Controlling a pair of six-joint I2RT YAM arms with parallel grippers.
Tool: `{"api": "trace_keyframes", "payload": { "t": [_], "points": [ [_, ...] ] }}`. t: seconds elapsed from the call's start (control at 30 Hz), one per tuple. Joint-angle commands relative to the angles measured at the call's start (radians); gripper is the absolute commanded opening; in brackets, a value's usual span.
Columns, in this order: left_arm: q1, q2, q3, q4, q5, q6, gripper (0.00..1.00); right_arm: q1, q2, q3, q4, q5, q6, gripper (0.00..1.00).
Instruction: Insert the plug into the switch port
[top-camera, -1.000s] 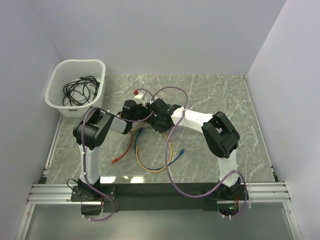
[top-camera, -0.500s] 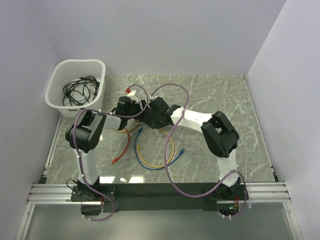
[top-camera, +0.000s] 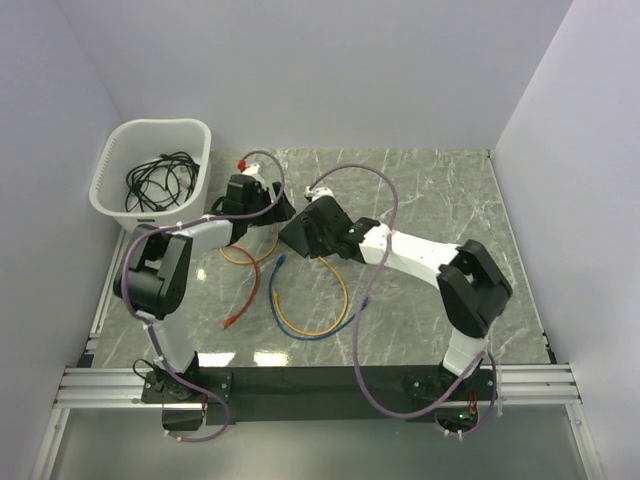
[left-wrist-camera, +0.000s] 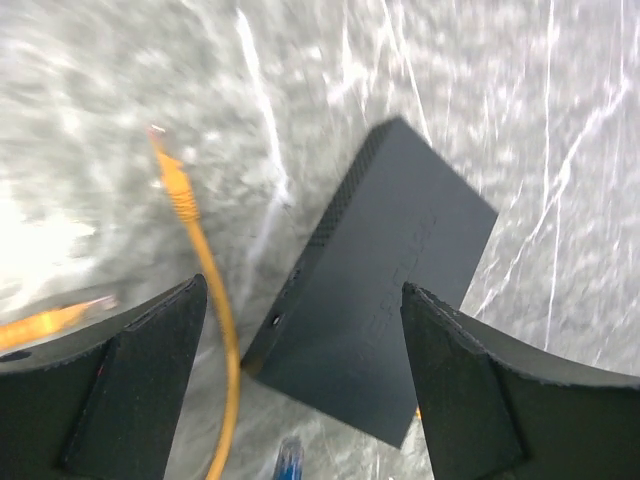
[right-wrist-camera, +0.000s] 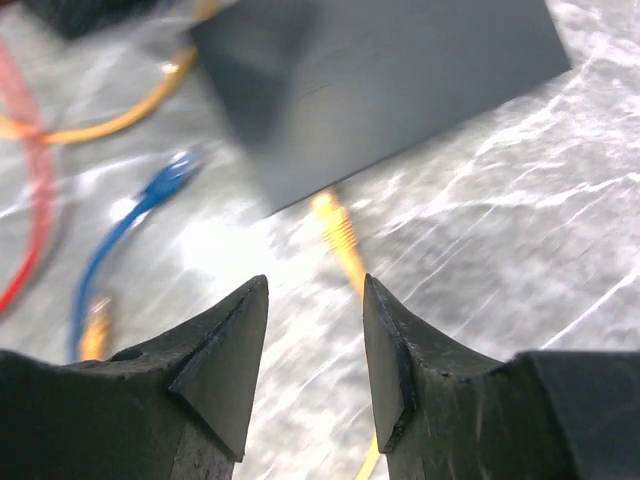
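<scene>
The switch (left-wrist-camera: 390, 290) is a flat matte-black box lying on the marble. My left gripper (left-wrist-camera: 303, 290) hovers above it, open, with nothing between its fingers. A loose yellow plug (left-wrist-camera: 176, 188) lies left of the box. In the right wrist view the switch (right-wrist-camera: 400, 70) fills the top, and a yellow plug (right-wrist-camera: 335, 225) meets its near edge; the port itself is out of sight. My right gripper (right-wrist-camera: 315, 290) is open just behind that plug and holds nothing. From above, the left gripper (top-camera: 272, 207) and right gripper (top-camera: 297, 232) crowd together and hide part of the switch.
A white slotted basket (top-camera: 110, 190) with black cables stands at the back left. Yellow (top-camera: 238, 258), blue (top-camera: 300, 332) and red (top-camera: 246, 295) cables loop over the marble in front of the grippers. A blue plug (right-wrist-camera: 165, 185) lies near the switch.
Both grippers have opened wider. The left arm swung toward the back left, and the right arm stretched out leftward, its elbow dropping to the right.
</scene>
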Motion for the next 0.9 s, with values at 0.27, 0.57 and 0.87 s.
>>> {"api": "trace_keyframes", "payload": {
  "t": [0.27, 0.57, 0.87],
  "points": [
    [0.011, -0.408, -0.186, -0.108, -0.296, -0.097, 0.81, 0.160, -0.100, 0.019, 0.017, -0.061, 0.120, 0.50],
    [0.014, -0.597, -0.305, -0.115, -0.354, -0.067, 0.81, 0.174, 0.156, 0.244, -0.091, -0.068, 0.188, 0.51],
    [0.029, -0.688, -0.395, -0.094, -0.347, -0.024, 0.81, 0.180, 0.344, 0.436, -0.233, 0.072, 0.246, 0.53]
  ]
}}
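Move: The blue plug lies about 9 cm to the right hand's left, roughly level fore and aft and some 8 cm below. The switch's middle is about 8 cm ahead and 2 cm left of that hand. A yellow plug sits at the switch's near edge, 3 cm ahead and 1 cm left, and the loose yellow plug lies 8 cm back and 9 cm left. From the left hand, the blue plug is about 9 cm back, 1 cm left and 7 cm below. Touching nothing at the start or the end, the right hand heads for the blue plug, about 10 cm to the left: it first backs off and rises, then comes forward a little and sinks some 8 cm, its fingers staying half open. The left hand clears out, rising and swinging left, then back, about 20 degrees counter-clockwise, and stays wide open. ##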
